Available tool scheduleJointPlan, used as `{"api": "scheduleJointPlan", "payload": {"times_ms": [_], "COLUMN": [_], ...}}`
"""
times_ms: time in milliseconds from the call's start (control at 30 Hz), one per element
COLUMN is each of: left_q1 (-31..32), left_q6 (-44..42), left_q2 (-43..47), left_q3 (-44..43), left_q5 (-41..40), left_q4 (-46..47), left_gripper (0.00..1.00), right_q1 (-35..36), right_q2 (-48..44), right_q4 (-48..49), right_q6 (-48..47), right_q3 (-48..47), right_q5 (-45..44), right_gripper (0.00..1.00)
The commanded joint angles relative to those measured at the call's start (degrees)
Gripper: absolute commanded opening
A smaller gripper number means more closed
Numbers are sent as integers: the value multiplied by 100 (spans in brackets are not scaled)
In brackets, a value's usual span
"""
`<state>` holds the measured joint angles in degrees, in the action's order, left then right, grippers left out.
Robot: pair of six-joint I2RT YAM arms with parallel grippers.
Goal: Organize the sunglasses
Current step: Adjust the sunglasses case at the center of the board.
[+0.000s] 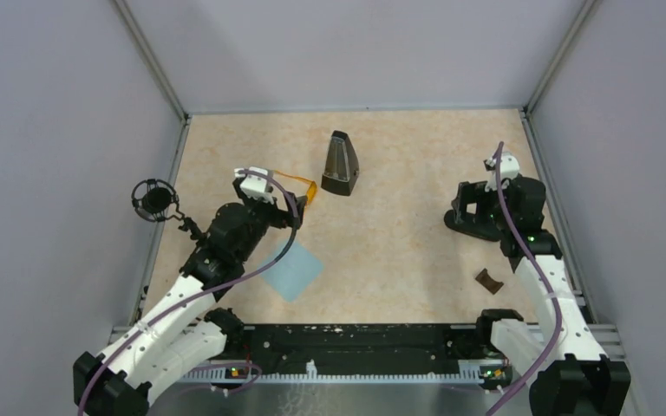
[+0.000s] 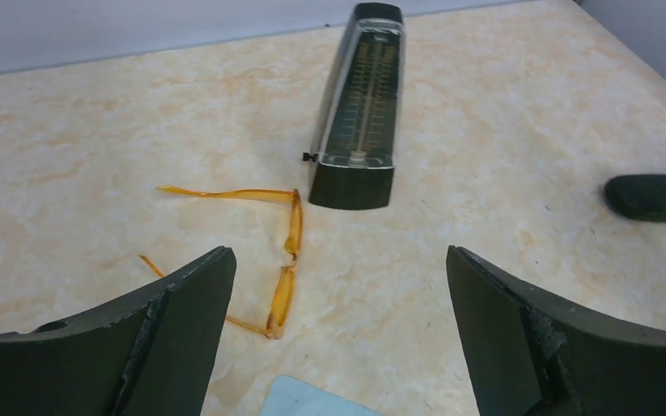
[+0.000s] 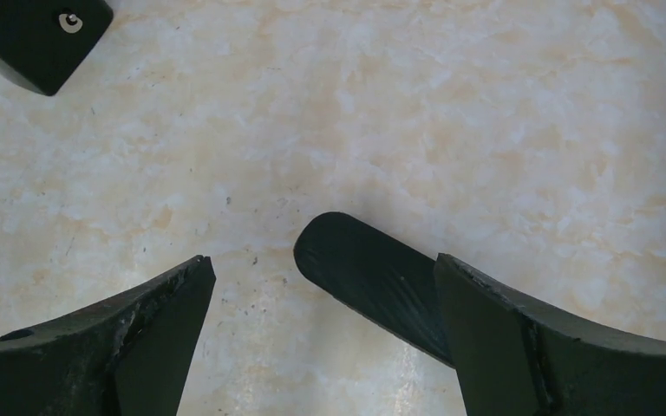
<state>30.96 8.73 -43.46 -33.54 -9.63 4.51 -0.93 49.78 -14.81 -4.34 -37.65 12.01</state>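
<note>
The sunglasses (image 2: 284,260), orange with thin arms unfolded, lie flat on the tabletop; in the top view they (image 1: 305,187) show just beyond the left wrist. My left gripper (image 2: 338,260) hangs above the table, open and empty, with the sunglasses by its left finger (image 2: 182,321). A black oblong case (image 3: 368,276) lies under my right gripper (image 3: 323,264), which is open; the case's rounded end pokes out from behind the right finger (image 3: 520,338). The case (image 2: 655,198) also shows at the right edge of the left wrist view.
A dark metronome (image 1: 341,163) stands just beyond the sunglasses. A light blue cloth (image 1: 293,270) lies beside the left arm. A small brown piece (image 1: 488,280) sits near the right arm. A round black fixture (image 1: 154,199) stands at the left table edge. Walls enclose the table.
</note>
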Motion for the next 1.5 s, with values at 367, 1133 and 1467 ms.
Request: {"api": "scheduleJointPlan", "payload": {"times_ms": [367,1133,1467], "left_q1": [601,723,846], "left_q6": [-302,-185,-231], "left_q2": [-718,-1486,-1525], "left_q3": [-471,-699,-666], "left_q5": [1302,2219,2488], "left_q4": [-75,-351,-303], "left_gripper": [99,99,99], "right_q1": [-30,-30,-30], "right_q2": [1898,4267,4812], "right_q4": [-931,-3345,-3371], "right_q6": [-1930,-4552,-5217], "right_q3": [-1559,-2995,-3073], "right_q5": [311,437,-84], "right_gripper": [99,99,97]}}
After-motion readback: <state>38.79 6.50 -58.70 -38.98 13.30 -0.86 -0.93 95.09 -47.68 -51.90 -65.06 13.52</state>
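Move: The sunglasses case lies almost straight below my right hand, about 2 cm ahead, 2 cm to its right and some 15 cm down. The brown holder is roughly 12 cm back and 4 cm right of this hand, at table height. The metronome stands about 15 cm ahead and 34 cm left, its middle 8 cm lower. From my left hand the case is about 47 cm right, 3 cm ahead and 23 cm below. I swing my right hand about 7 cm forward while starting down, then draw it back as it keeps sinking, about 12 cm in all, towards the case. The wrist tips until the open fingers point nearly straight down, turning counter-clockwise to straddle the case. My open left hand goes some 10 cm right, lower and a little back, away from the sunglasses, turning about 30 degrees clockwise. ##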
